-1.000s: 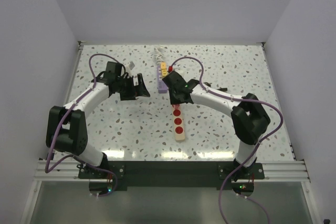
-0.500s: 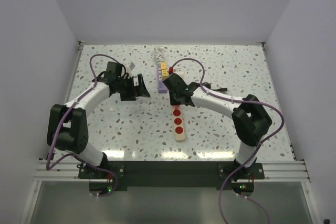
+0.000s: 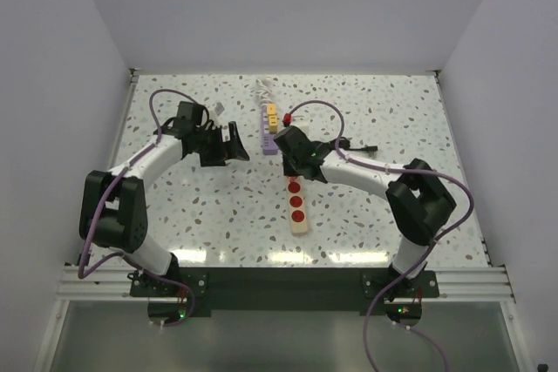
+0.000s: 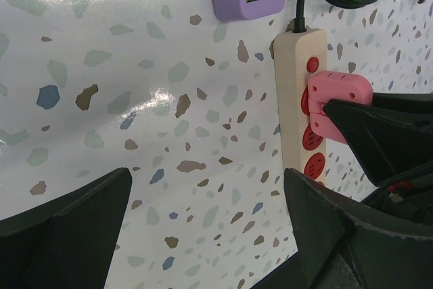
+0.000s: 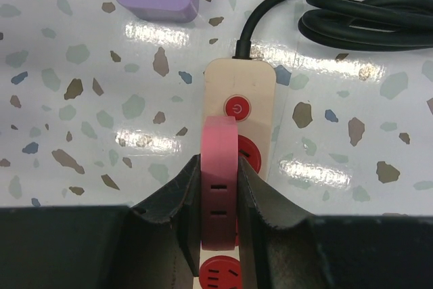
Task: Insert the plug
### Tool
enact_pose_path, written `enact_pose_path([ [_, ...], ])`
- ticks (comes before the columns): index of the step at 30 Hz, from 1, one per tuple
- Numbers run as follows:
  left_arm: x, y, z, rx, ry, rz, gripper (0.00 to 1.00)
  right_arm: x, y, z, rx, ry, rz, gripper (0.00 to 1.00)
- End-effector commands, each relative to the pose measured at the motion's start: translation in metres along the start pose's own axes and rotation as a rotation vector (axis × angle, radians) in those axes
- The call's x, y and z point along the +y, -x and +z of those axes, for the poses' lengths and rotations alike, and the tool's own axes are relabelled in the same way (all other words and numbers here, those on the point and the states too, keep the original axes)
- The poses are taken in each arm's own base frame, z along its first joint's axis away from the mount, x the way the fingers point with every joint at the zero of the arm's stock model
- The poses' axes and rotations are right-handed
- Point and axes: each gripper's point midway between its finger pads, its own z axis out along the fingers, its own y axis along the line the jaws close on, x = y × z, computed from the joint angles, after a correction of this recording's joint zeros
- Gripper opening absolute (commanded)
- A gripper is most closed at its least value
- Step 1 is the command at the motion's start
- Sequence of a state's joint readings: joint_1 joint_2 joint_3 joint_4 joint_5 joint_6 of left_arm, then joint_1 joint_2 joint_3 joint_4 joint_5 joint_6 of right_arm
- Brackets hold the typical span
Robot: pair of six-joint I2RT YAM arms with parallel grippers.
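The pink plug (image 5: 220, 187) is clamped upright between the fingers of my right gripper (image 5: 220, 167), which is shut on it. It hangs over the cream power strip (image 5: 240, 93), just in front of the red switch and above the first red socket (image 5: 249, 155). I cannot tell whether it touches that socket. In the left wrist view the plug (image 4: 338, 96) sits against the side of the strip (image 4: 292, 79). From above, the right gripper (image 3: 295, 172) covers the strip's (image 3: 299, 215) far end. My left gripper (image 3: 235, 147) stands open and empty over bare table, to the left of the strip.
A purple USB charger (image 3: 270, 142) lies just beyond the strip, with a yellow piece (image 3: 271, 113) behind it. The strip's black cable (image 5: 352, 18) coils off to the right. The table has white walls on three sides.
My right gripper has stayed with the plug over the strip's far end. The left arm has barely moved.
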State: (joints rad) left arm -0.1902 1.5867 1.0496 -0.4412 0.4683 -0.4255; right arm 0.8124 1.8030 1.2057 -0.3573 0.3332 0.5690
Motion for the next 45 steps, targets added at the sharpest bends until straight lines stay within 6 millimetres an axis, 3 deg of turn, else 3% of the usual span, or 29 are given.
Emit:
enact_pose_path([
  [1, -0.008, 0.020, -0.005, -0.060, -0.035, 0.045, 1.00, -0.040, -0.141, 0.005, 0.436, -0.093, -0.094, 0.00],
  [5, -0.007, 0.020, -0.006, -0.064, -0.032, 0.045, 1.00, -0.054, -0.161, 0.001, 0.463, -0.115, -0.093, 0.00],
  [9, -0.008, 0.022, -0.009, -0.074, -0.034, 0.046, 1.00, -0.054, -0.169, -0.001, 0.465, -0.121, -0.120, 0.00],
  [16, -0.010, 0.026, -0.012, -0.090, -0.029, 0.042, 1.00, -0.047, -0.168, 0.000, 0.467, -0.151, -0.186, 0.00],
  [23, -0.012, 0.028, -0.016, -0.097, -0.026, 0.049, 1.00, -0.041, -0.125, -0.007, 0.381, -0.191, -0.217, 0.00],
  [25, -0.014, 0.030, -0.019, -0.103, -0.025, 0.055, 1.00, -0.039, -0.118, -0.008, 0.371, -0.197, -0.225, 0.08],
  [26, -0.014, 0.030, -0.020, -0.107, -0.023, 0.058, 1.00, -0.033, -0.107, -0.008, 0.346, -0.189, -0.223, 0.18],
  [28, -0.014, 0.031, -0.022, -0.110, -0.019, 0.061, 1.00, -0.029, -0.097, -0.008, 0.332, -0.187, -0.222, 0.26],
  [30, -0.016, 0.031, -0.026, -0.116, -0.018, 0.067, 1.00, -0.020, -0.081, -0.008, 0.303, -0.175, -0.218, 0.42],
  [38, -0.020, 0.031, -0.036, -0.146, -0.019, 0.070, 1.00, 0.001, -0.032, -0.017, 0.190, -0.098, -0.143, 0.59],
  [45, -0.025, 0.040, -0.048, -0.179, -0.014, 0.078, 1.00, 0.010, 0.019, -0.059, 0.043, -0.010, -0.049, 0.71],
])
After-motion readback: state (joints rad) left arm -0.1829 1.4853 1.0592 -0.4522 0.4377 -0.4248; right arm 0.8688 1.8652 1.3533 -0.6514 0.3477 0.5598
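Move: The right hand already holds the pink plug on the power strip; the far sockets lie almost straight below, about 1 cm ahead and 3 cm down. The purple strip's middle is some 10 cm ahead and 5 cm left, the black cable coil about 6 cm ahead and 14 cm right, both some 4 cm down. From the left hand the far sockets lie about 14 cm right, 3 cm back and 7 cm below. Right hand tilts slightly with the plug, then opens, releases and backs off about 3 cm; left hand rises 3. ##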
